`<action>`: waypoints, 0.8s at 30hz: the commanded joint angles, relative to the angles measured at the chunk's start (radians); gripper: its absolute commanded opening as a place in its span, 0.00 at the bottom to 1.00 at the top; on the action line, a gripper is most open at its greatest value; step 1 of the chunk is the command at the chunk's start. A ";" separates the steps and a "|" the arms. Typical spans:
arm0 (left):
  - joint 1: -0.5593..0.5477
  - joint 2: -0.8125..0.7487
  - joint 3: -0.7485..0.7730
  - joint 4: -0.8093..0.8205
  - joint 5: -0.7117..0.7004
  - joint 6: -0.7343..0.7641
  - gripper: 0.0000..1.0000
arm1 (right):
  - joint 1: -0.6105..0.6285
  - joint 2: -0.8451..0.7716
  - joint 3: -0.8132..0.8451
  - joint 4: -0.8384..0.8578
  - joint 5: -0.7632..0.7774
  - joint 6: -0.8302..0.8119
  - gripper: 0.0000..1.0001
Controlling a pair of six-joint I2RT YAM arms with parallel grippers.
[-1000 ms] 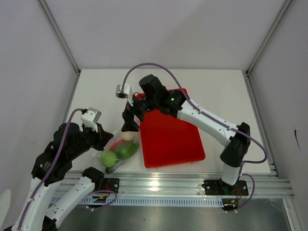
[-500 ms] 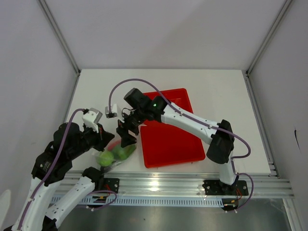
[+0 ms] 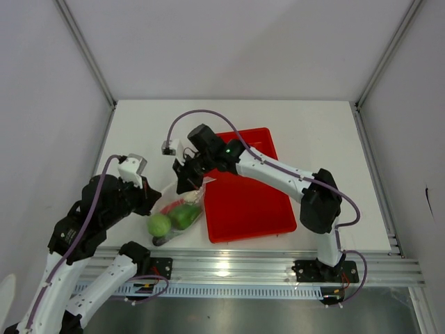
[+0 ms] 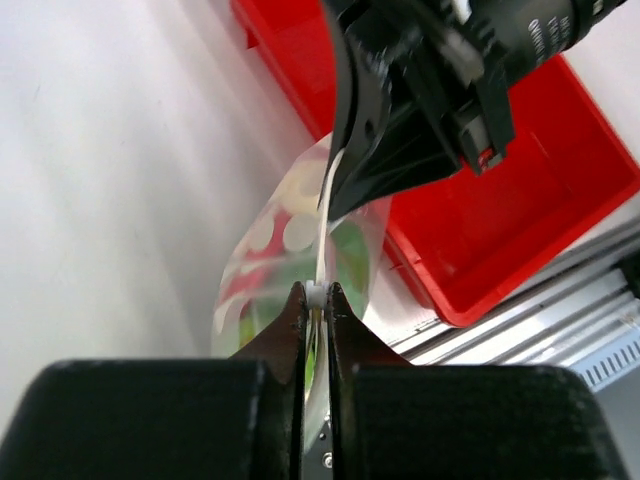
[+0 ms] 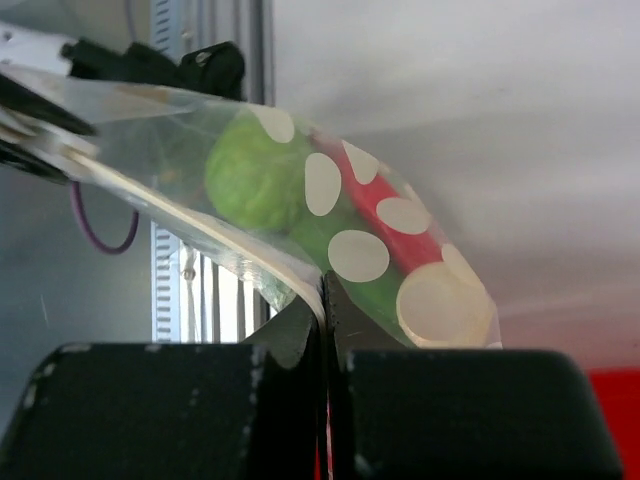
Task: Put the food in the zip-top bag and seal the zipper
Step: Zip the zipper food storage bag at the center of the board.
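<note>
The clear zip-top bag (image 3: 182, 204) with white dots is held between both grippers at the table's near left. Inside it I see the food: a round green piece (image 3: 159, 224), a green pepper (image 3: 184, 216) and a red chili (image 5: 385, 212). My left gripper (image 4: 317, 293) is shut on the zipper (image 4: 323, 245) at one end of the mouth. My right gripper (image 5: 323, 283) is shut on the same strip further along, right in front of the left one (image 4: 345, 185). The bag (image 5: 300, 190) is stretched taut between them.
The red tray (image 3: 250, 195) lies just right of the bag under the right arm and shows nothing in it. The aluminium rail (image 3: 278, 268) runs along the table's near edge. White walls stand at the left, right and back.
My right gripper slid along the bag's mouth toward the left gripper, then drew back up and away. The bag shifted slightly and is now taut. The left gripper stayed put.
</note>
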State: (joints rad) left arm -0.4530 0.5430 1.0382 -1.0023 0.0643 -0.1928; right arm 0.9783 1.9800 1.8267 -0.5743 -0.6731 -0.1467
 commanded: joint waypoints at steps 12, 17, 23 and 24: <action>0.005 0.080 0.155 -0.223 -0.366 -0.160 0.05 | -0.084 0.008 -0.144 0.188 0.202 0.286 0.00; 0.005 0.061 0.149 -0.197 -0.376 -0.158 0.03 | -0.070 -0.001 -0.153 0.214 0.136 0.280 0.00; 0.005 0.011 0.126 -0.128 -0.351 -0.139 0.31 | -0.007 -0.004 -0.089 0.182 0.151 0.245 0.00; 0.005 -0.003 0.126 -0.116 -0.354 -0.139 0.38 | -0.001 -0.001 -0.075 0.168 0.159 0.245 0.00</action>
State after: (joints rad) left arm -0.4530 0.5751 1.1542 -1.1706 -0.2562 -0.3359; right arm 0.9565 1.9804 1.6890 -0.3813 -0.5549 0.1192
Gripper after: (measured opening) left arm 0.338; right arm 0.003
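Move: Both hands already pinch the zip-top bag's rim. The left holds its left end, with the bag's filled body about 9 cm to its right, level fore and aft and some 10 cm lower; the cabbage sits about 4 cm to its right, 4 cm back and 11 cm down. From the right hand, the bag's body is roughly 7 cm back, 3 cm left and 9 cm below, while the red tray's middle is some 21 cm to the right, 2 cm forward and 13 cm down. Keeping its shut pinch on the rim, the right hand goes forward about 4 cm and down 3 cm, turning some 15 degrees clockwise, then eases back 1.5 cm. The left, at first still gripping the other end, draws left about 5.5 cm away from the bag's body, turning roughly 20 degrees counter-clockwise, and parts its fingers to about a third at the end, letting go of the rim. ##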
